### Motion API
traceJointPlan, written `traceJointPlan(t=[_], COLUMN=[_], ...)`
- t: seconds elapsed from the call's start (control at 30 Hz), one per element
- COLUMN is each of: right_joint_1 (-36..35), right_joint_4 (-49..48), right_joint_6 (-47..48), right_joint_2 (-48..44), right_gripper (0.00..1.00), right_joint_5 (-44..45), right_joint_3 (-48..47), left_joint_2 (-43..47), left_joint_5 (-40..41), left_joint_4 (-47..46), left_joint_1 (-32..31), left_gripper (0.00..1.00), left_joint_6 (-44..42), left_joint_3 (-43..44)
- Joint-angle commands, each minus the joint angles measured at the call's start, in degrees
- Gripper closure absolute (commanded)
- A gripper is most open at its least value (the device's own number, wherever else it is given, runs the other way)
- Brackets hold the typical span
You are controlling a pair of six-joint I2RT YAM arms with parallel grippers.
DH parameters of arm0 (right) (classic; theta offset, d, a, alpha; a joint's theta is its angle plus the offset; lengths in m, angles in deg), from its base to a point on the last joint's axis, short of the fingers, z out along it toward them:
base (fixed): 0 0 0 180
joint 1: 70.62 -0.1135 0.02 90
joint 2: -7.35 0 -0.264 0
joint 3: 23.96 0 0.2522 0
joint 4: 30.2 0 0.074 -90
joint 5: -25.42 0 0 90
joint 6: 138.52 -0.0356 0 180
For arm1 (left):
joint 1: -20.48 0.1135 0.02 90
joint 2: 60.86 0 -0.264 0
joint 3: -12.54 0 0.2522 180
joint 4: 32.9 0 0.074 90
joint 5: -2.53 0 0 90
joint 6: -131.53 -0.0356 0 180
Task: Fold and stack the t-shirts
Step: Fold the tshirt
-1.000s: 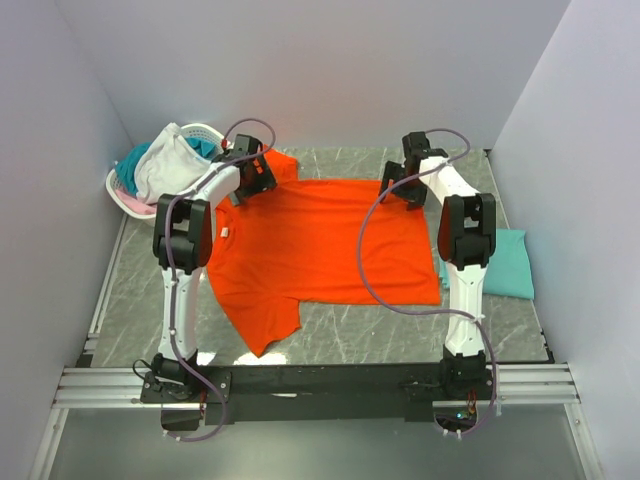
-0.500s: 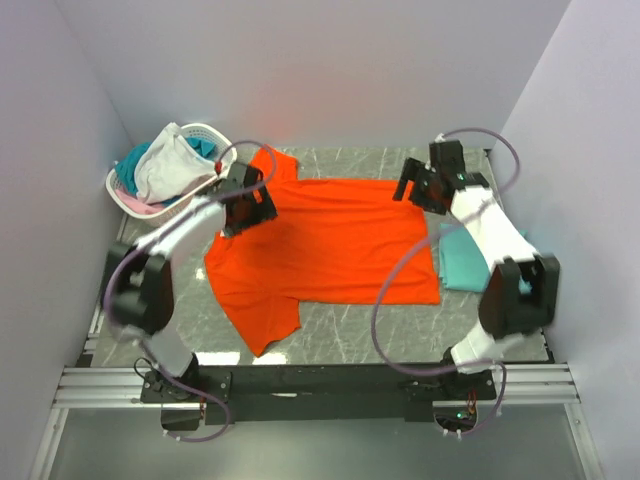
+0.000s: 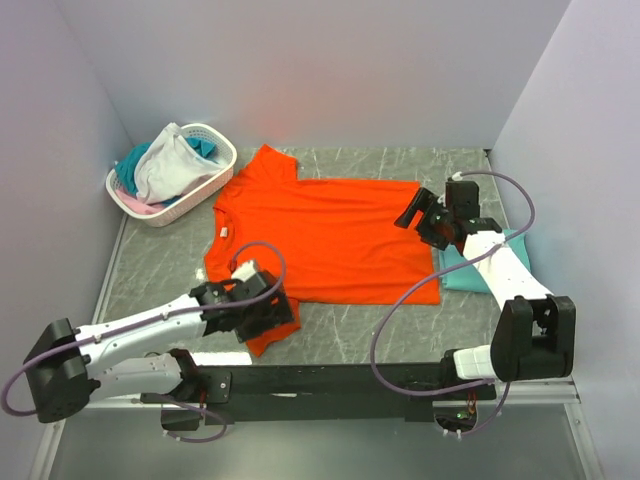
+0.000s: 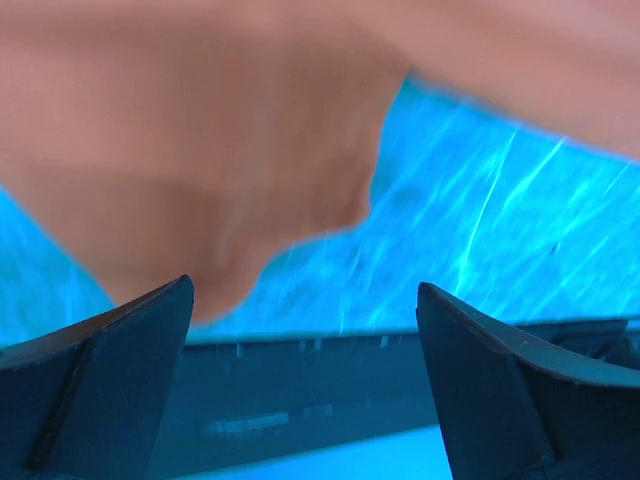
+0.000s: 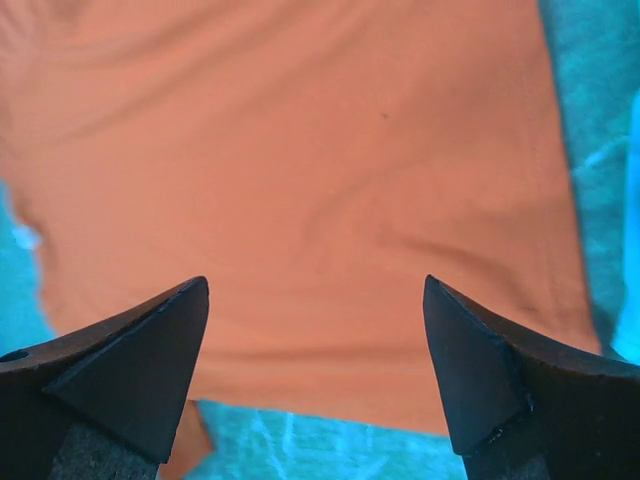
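Observation:
The orange t-shirt (image 3: 325, 235) lies spread flat on the grey table, its collar to the left; it also fills the right wrist view (image 5: 300, 170). My left gripper (image 3: 268, 318) hangs open low over the shirt's near sleeve (image 3: 262, 342), and that sleeve shows as a blurred orange patch (image 4: 190, 150) ahead of the gripper (image 4: 305, 330). My right gripper (image 3: 410, 214) is open above the shirt's right hem, with nothing between its fingers (image 5: 315, 330). A folded teal t-shirt (image 3: 478, 272) lies to the right, partly under the right arm.
A white perforated basket (image 3: 205, 185) at the far left holds white, teal and pink garments (image 3: 165, 165). The black rail (image 3: 330, 380) with both arm bases runs along the near edge and shows in the left wrist view (image 4: 300, 400). Walls close in on three sides.
My left arm has swung from the far sleeve by the basket down to the near sleeve. My right arm has pulled back from the shirt's far right corner toward the teal shirt. Both stayed open.

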Motion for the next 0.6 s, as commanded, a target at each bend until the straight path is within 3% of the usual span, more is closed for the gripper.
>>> traceJointPlan(t=[0.0,0.2,0.4,0.57], right_joint_1=[2.8,3.4,3.3,3.4], right_joint_4=[-8.5,-12.1,-11.5,-12.7], right_joint_6=[-3.6,-4.9,-2.7,-0.3], right_joint_2=[-2.5,-7.0,-12.1,-14.5], right_gripper=[0.06,0.06,0.05,0.06], right_joint_5=[-7.5,-4.3,0.3,-3.8], right_joint_3=[1.4,3.0,3.9,5.2], left_joint_2=[3.0,-0.9,-6.5,-5.1], left_joint_5=[2.0,5.1,5.7,9.8], left_joint_4=[2.6,5.4,7.6,11.0], left_joint_1=[-6.1,-15.9,-17.6,-16.5], left_gripper=[0.0,0.01,0.01,0.01], left_joint_6=[14.3,21.0,26.2,33.8], left_joint_3=[-1.5,1.1,0.6,-1.6])
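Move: The near sleeve's open end lies almost beneath my left hand: about 2 cm back, 2 cm to the right and 4 cm down. The table's front edge runs some 8 cm straight back. The shirt body's middle is about 24 cm ahead and 16 cm right, both at table height. From my right hand that sleeve end is roughly 23 cm back, 42 cm left and 10 cm lower. With fingers wide open and empty, my left hand carries on back over the near sleeve's end for about 6 cm towards the table's front edge, slowing, then sinks some 3 cm, its fingers turning a little steeper and counter-clockwise. Meanwhile my open right hand rises about 8 cm above the shirt, its fingers tilting up and outward some 20 degrees. ##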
